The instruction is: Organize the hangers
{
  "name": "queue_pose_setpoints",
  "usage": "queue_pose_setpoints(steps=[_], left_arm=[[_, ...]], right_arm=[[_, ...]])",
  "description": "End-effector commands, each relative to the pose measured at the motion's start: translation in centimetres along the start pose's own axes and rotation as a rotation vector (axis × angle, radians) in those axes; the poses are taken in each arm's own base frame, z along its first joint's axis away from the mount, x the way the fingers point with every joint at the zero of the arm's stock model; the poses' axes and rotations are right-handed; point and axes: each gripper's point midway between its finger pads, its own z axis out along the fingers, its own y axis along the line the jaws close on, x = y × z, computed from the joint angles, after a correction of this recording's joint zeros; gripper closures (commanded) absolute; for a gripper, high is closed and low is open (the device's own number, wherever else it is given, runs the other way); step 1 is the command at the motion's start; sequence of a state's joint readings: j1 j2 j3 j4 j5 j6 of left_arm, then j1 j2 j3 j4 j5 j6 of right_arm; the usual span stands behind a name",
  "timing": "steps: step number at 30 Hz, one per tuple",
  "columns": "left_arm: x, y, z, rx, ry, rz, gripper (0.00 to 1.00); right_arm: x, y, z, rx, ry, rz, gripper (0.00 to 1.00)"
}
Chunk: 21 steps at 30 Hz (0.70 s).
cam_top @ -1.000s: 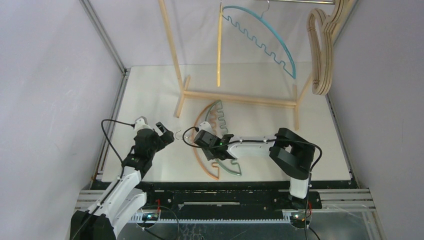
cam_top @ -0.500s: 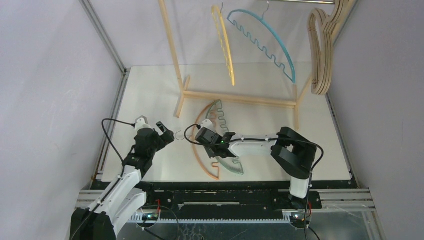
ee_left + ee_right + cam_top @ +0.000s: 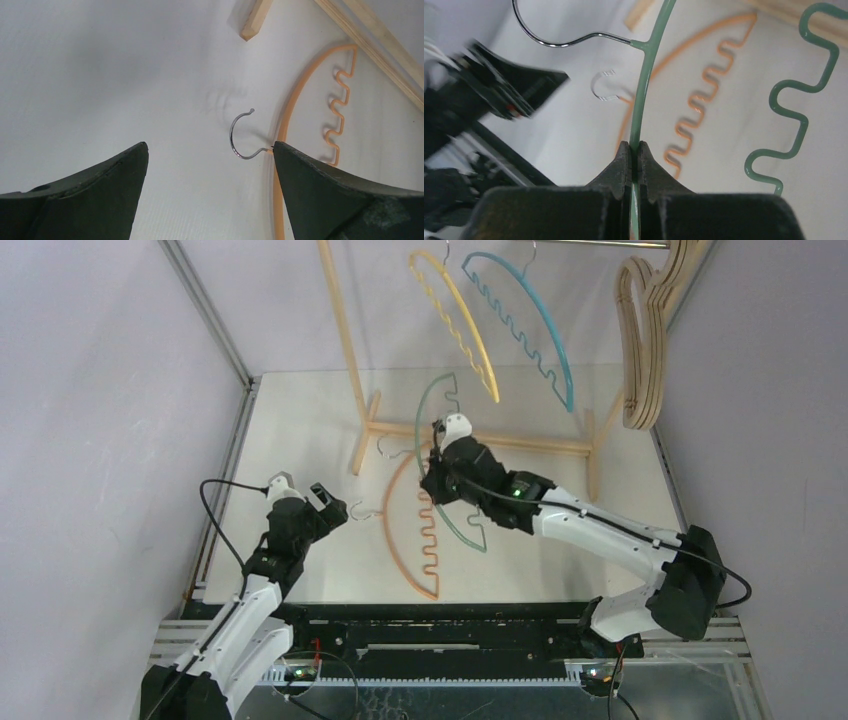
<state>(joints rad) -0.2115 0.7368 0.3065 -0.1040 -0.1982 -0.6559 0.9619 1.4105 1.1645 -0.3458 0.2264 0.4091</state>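
Note:
My right gripper (image 3: 432,472) (image 3: 634,145) is shut on the arched bar of the green hanger (image 3: 421,400) (image 3: 644,75) just below its metal hook, and holds it in the air in front of the rack. The orange hanger (image 3: 395,540) (image 3: 290,110) (image 3: 704,85) lies flat on the table. Its hook (image 3: 235,137) points toward my left gripper (image 3: 330,502) (image 3: 210,147), which is open and empty just left of it. A yellow hanger (image 3: 460,325) and a teal hanger (image 3: 530,330) hang from the rail. Several pale wooden hangers (image 3: 640,340) hang at the far right.
The wooden A-frame rack stands at the back of the table, with its base bar (image 3: 500,438) just behind my right gripper and one foot (image 3: 252,22) ahead of my left gripper. Grey walls close in both sides.
My right arm has lifted the green hanger off the table and carried it up and back toward the rack. The yellow hanger has swung on the rail. My left arm has not moved.

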Motion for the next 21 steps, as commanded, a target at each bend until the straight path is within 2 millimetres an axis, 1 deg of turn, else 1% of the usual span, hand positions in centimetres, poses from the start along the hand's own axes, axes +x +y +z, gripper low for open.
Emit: queue_pose_setpoints(steps=[1,4,5,7,9,11,15,18,19,21], left_arm=[[-1.1,-0.9,-0.1,0.029,-0.027,-0.022,0.00],[-1.2,-1.2,-0.2,0.038,-0.028,-0.043,0.00],[-1.2,-1.2,-0.3,0.040,-0.030,-0.050,0.01],[-1.3,-1.3,-0.3,0.044,-0.033,-0.054,0.01],[-1.4,-1.4,-0.4,0.049,-0.034,-0.054,0.01],[-1.4,-1.4,-0.5,0.052,-0.037,-0.055,0.00],[-1.5,-1.6,-0.6,0.062,-0.040,-0.054,0.00],[-1.6,-1.6,-0.7,0.063,-0.042,-0.051,0.00],[-1.6,-1.6,-0.7,0.064,-0.043,-0.050,0.00],[-1.6,-1.6,-0.7,0.065,-0.044,-0.050,0.01]], right_arm=[[-9.1,5.4,-3.5,-0.267,-0.206,0.112,1.00],[-12.8,8.0,-4.7,-0.371,-0.266,0.115,1.00],[-14.7,8.9,-5.4,-0.404,-0.299,0.116,1.00],[-17.1,10.1,-5.6,-0.462,-0.328,0.127,1.00],[-19.5,10.8,-5.8,-0.502,-0.368,0.146,1.00],[-22.0,11.2,-5.9,-0.519,-0.417,0.157,1.00],[-26.1,10.8,-4.9,-0.535,-0.485,0.186,1.00],[-28.5,10.2,-4.2,-0.550,-0.523,0.205,1.00],[-29.0,9.9,-3.6,-0.554,-0.533,0.207,1.00],[-30.3,9.5,-3.6,-0.572,-0.571,0.205,1.00]])
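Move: The right hand holds the green hanger below the rack's metal rod; the rod's free left stretch lies about 18 cm ahead, 6 cm to its left and some 28 cm above. The yellow hanger hangs some 18 cm ahead, 3 cm to its right and 18 cm up, the blue one 10 cm farther right. From the left hand that stretch is roughly 17 cm ahead, 10 cm right and 40 cm up. Still pinching the green hanger, the right hand rises some 23 cm towards the rod, also forward and left. ##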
